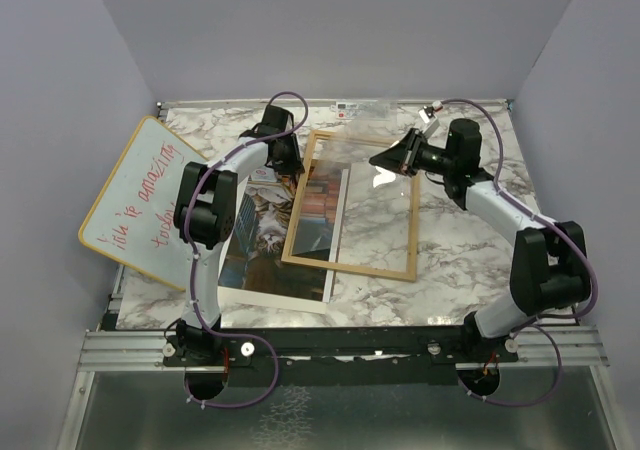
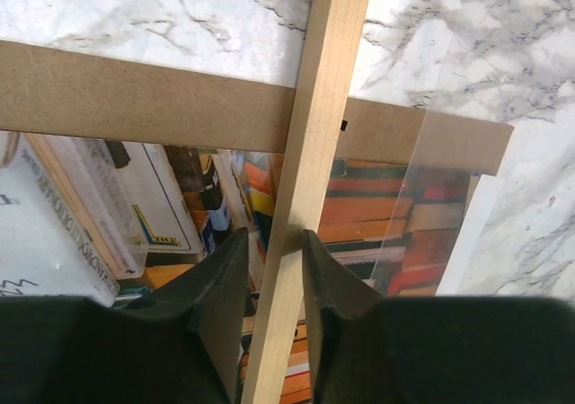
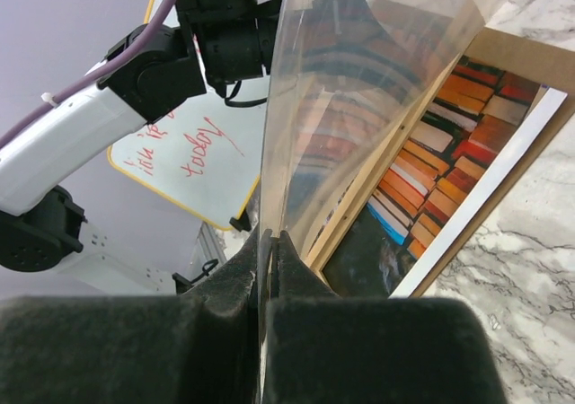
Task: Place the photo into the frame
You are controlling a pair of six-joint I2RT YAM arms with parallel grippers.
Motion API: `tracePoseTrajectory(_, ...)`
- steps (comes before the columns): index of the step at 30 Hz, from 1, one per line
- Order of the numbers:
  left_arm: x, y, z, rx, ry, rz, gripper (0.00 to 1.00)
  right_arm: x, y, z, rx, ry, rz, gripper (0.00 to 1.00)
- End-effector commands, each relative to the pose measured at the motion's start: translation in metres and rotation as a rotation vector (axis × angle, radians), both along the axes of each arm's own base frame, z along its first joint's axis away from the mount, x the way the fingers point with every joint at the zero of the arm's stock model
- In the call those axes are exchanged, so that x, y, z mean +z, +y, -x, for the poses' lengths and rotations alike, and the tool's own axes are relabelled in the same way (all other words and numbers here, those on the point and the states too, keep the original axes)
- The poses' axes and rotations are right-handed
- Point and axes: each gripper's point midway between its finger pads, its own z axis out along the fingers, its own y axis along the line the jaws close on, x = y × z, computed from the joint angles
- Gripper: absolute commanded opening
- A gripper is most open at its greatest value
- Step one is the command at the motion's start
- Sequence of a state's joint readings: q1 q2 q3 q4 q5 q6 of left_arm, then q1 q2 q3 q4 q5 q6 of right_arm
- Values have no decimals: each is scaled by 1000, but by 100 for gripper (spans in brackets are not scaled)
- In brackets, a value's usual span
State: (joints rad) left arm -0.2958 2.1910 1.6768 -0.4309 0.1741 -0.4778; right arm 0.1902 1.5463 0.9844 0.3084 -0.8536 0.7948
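The frame (image 1: 300, 205) of thin light wood lies mid-table, its left part over the photo (image 1: 265, 245), a print of a cat among books. My left gripper (image 1: 288, 158) is at the frame's left bar. In the left wrist view its fingers (image 2: 323, 278) sit either side of the frame's wooden bar (image 2: 310, 153), closing on it. My right gripper (image 1: 380, 160) is shut on the far edge of the clear pane (image 1: 385, 210) and holds it tilted up. The right wrist view shows the thin pane (image 3: 359, 90) pinched at the right gripper (image 3: 271, 238), with the photo (image 3: 449, 144) below.
A brown backing board (image 2: 135, 99) lies under the print's far edge. A whiteboard (image 1: 140, 200) with red handwriting leans at the table's left edge. Grey walls close in the marble table (image 1: 460, 260) on three sides.
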Motion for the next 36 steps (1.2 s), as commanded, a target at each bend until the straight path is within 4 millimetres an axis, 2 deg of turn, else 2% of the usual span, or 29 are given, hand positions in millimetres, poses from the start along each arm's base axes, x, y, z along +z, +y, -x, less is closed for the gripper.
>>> tracePoseTrajectory(1, -27, 6, 7, 11, 63, -28, 26, 13, 7, -4, 51, -84, 6, 1)
tracePoseTrajectory(9, -34, 6, 9, 8, 81, -24, 5, 14, 10, -7, 78, -119, 18, 1)
tracePoseTrajectory(12, -35, 6, 9, 9, 83, -25, 0, 13, 13, -7, 95, -122, 21, 1)
tracePoseTrajectory(18, -34, 8, 8, 14, 78, -30, 0, 16, 15, -6, 111, -139, 39, 1)
tracePoseTrajectory(22, -34, 9, 7, 19, 78, -32, 0, 10, 16, -8, 116, -134, 49, 1)
tracePoseTrajectory(36, -41, 9, 9, 11, 96, -30, 0, -42, 8, -15, 38, 14, 122, 1)
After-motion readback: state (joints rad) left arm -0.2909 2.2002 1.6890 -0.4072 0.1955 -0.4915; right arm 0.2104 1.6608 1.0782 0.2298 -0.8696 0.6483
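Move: The frame's left bar runs between the left gripper's fingers, right at the hand point; the frame's middle lies about 12 cm to the right and 7 cm back. The photo's middle is roughly 14 cm back and 4 cm to the left, a couple of centimetres down. From the right gripper, which holds the clear sheet, the frame's middle lies some 5 cm ahead, 6 cm to the left and 20 cm below, and the photo about 21 cm to the left and 2 cm back. Keep the left gripper at the frame's left bar and shut its part-open fingers completely, letting the hand rise barely half a centimetre. With the right, keep the clear sheet pinched and ease about 1.5 cm forward and 1 cm left over the frame while slightly turning the wrist, then lower the hand some 2.5 cm. ##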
